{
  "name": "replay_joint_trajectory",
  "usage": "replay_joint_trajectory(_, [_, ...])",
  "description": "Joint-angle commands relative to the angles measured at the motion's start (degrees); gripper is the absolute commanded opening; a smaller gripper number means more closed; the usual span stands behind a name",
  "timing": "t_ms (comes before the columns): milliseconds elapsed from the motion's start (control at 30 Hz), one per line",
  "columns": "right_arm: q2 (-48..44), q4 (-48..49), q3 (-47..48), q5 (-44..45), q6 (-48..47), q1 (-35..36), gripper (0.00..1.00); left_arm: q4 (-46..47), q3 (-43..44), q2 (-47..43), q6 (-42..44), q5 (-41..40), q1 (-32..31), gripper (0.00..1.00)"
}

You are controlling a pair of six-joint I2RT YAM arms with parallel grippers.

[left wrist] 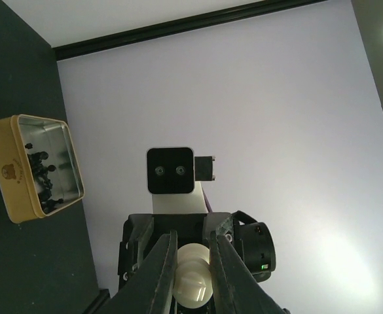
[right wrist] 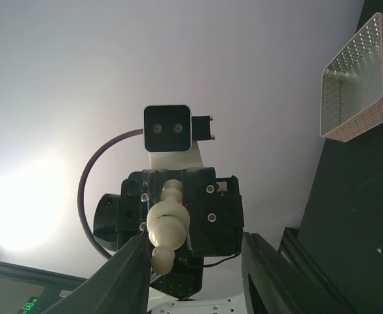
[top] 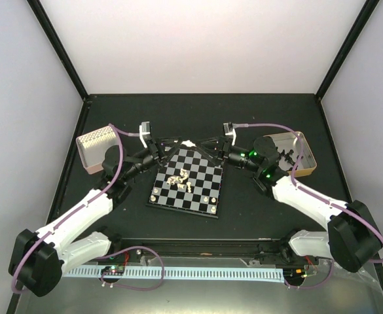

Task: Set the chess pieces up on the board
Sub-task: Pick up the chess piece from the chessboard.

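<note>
The board [top: 201, 190] lies at the table's middle, with a heap of cream-white chess pieces [top: 180, 178] near its middle and a few more along its near edge. Over the board's far corner the two grippers meet tip to tip. My left gripper [top: 180, 142] [left wrist: 192, 248] is shut on one cream chess piece [left wrist: 194, 275] [top: 190, 142]. That piece [right wrist: 167, 222] reaches between the fingers of my right gripper [top: 201, 144] [right wrist: 196, 239]. Its jaws stand apart: the piece is beside the left finger [right wrist: 122, 275], with a wide gap to the other.
A tan tin [top: 294, 154] [left wrist: 8, 173] holding tiny black pieces sits at the right of the board. A pinkish tin [top: 98, 147] [right wrist: 358, 85] with a dotted white inside sits at the left. Black posts rise at the table's back corners.
</note>
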Motion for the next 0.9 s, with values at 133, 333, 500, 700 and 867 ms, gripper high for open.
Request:
replay_joint_trajectory(133, [-0.8,-0.4,2.5,-1.8,-0.2,0.4,0.36,4.3,-0.6,0.7,-2.5,-0.8,0.1,0.03])
replay_joint_trajectory(333, [-0.7,-0.2,2.7,-1.9,0.0,0.6,0.29,4.3,-1.0,0.8,-2.5,-0.7,0.1,0.03])
replay_joint_trajectory(500, [-0.6,-0.5,3.3,-2.3,0.0,0.8,0.14,4.3,-1.3,0.8,-2.5,-0.7,0.1,0.03])
replay_joint_trajectory(700, [-1.3,-8.0,4.0,-2.0,-4.1,0.8,0.02,2.6,-1.5,0.5,-0.7,-1.3,0.1,0.02])
replay_joint_trajectory(867, [-1.7,-27.3,6.6,0.2,-18.4,0.8,0.01,-7.3,-1.7,-2.4,7.2,-4.3,0.2,0.02])
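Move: Two white pieces joined end to end hang between the facing hands. The far one, which the right hand goes for, is just off its fingertips, about 1 cm to the left and 1 cm above, level fore and aft; from the left hand, which holds its mate, it lies some 3 cm to the right and 1 cm back. From the right hand, the loose white pieces lie about 7 cm left, 4 cm ahead and 27 cm below; the near-corner pieces some 3 cm right, 3 cm back, equally low. The right hand, already around the free piece with its fingers part open, rises about 1 cm to centre on it and shuts the fingers from nearly half open, pinching the piece at its narrow end. It then sinks some 2 cm with its fingertips tipping down about 5 degrees, drawing that piece off its mate, while the left hand keeps its own piece pinched and near the end begins to sink too, about 1.5 cm in all. ##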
